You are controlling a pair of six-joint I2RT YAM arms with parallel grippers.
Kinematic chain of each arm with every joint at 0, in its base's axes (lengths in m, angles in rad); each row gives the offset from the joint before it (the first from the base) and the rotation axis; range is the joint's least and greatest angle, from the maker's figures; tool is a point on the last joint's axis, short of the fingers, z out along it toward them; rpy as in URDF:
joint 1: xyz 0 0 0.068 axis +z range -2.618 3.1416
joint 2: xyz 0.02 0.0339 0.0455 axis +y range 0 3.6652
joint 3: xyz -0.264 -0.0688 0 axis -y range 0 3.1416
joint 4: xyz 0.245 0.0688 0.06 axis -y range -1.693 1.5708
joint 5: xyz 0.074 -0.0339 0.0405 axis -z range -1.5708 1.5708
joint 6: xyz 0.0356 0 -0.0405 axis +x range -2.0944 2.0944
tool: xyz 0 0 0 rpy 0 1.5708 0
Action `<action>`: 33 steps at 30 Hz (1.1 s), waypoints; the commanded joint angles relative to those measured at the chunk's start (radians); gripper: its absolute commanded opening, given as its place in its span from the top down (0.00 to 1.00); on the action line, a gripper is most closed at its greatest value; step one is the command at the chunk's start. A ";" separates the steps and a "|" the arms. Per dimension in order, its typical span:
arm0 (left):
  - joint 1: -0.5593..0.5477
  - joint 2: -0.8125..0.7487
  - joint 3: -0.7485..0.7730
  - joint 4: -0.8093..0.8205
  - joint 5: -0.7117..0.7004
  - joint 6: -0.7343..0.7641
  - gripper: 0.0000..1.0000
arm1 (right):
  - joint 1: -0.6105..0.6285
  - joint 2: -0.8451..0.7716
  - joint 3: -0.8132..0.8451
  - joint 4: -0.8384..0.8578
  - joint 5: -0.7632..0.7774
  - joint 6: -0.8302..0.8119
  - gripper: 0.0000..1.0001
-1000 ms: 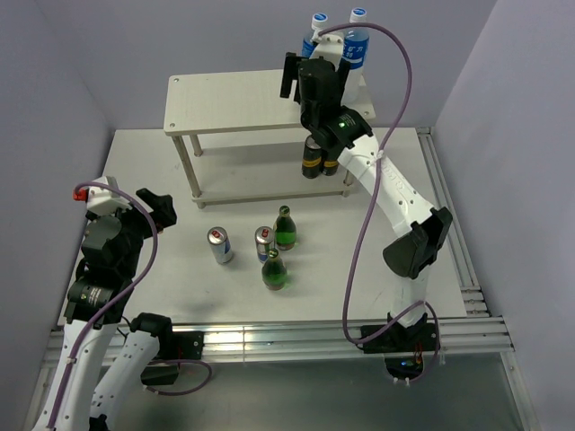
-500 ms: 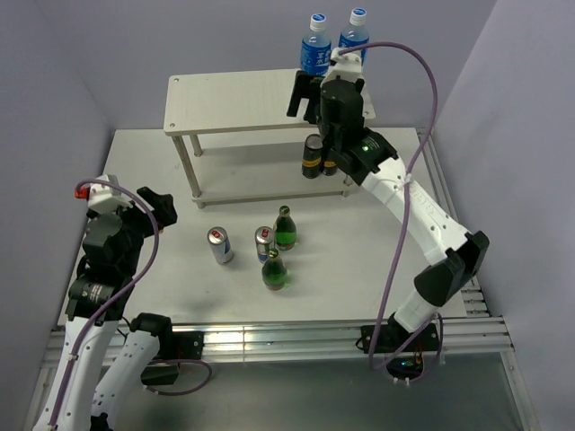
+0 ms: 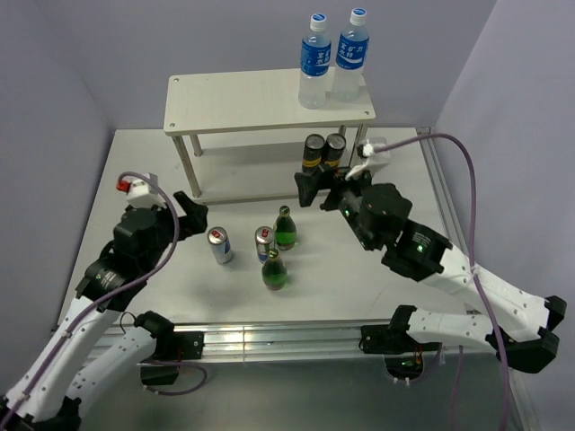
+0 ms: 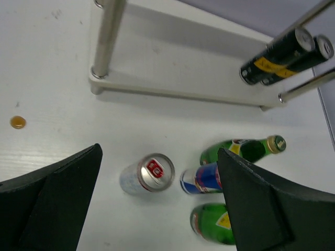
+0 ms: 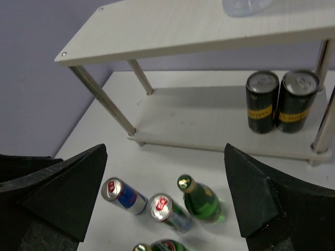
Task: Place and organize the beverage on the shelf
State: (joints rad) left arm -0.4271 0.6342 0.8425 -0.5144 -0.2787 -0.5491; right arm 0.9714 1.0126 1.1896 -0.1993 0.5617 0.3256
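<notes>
The shelf (image 3: pixel 252 94) stands at the back of the table. Two blue-labelled water bottles (image 3: pixel 314 61) (image 3: pixel 351 52) stand on its top board. Two black cans (image 3: pixel 314 153) (image 3: pixel 334 150) stand on its lower board (image 5: pixel 209 117). Two slim silver-and-blue cans (image 3: pixel 220 244) (image 3: pixel 263 242) and two green bottles (image 3: pixel 286 228) (image 3: pixel 275 269) stand on the table in front. My left gripper (image 3: pixel 187 209) (image 4: pixel 158 154) is open and empty, above the left can (image 4: pixel 146 174). My right gripper (image 3: pixel 325 184) (image 5: pixel 165 151) is open and empty, above the group of drinks, in front of the shelf.
A small orange speck (image 4: pixel 18 122) lies on the table to the left. Purple walls enclose the table on three sides. The shelf's metal legs (image 5: pixel 104 99) stand between the top board and the lower board.
My right gripper has left the shelf top, where both water bottles now stand free, and has come down in front of the shelf. My left arm has reached forward and right toward the cans.
</notes>
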 commanded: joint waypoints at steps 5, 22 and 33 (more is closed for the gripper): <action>-0.514 0.061 0.063 -0.122 -0.603 -0.311 0.01 | 0.105 -0.121 -0.148 -0.067 0.099 0.104 0.00; -1.055 0.460 -0.055 -0.675 -0.950 -1.356 0.01 | 0.148 -0.312 -0.341 -0.163 0.124 0.159 0.00; -0.859 0.364 -0.292 0.049 -0.837 -0.660 0.01 | 0.148 -0.345 -0.398 -0.161 0.124 0.176 0.00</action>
State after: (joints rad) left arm -1.3190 0.9905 0.5739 -0.6842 -1.1366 -1.4025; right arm 1.1133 0.6861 0.8032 -0.3767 0.6659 0.4850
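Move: My left hand, open and empty, is going for the near-left Red Bull can, which stands some 7 cm to its right, 3 cm ahead and about 20 cm below. The second can stands about 12 cm to the right of that can and level with it. The nearer green bottle is 14 cm right of the first can and 6 cm nearer me, the farther one 17 cm right and 5 cm farther out. From my right hand the first can lies about 24 cm left, 2 cm ahead and 33 cm down. I swing my left hand right and back, roughly 9 cm each way, then sink it, about 15 cm in all, and ease forward a couple of centimetres towards the near side of the Red Bull can, fingers kept wide open and not yet touching. Meanwhile I lower my empty right hand some 12 cm and draw it back and a little right, away from the shelf. ##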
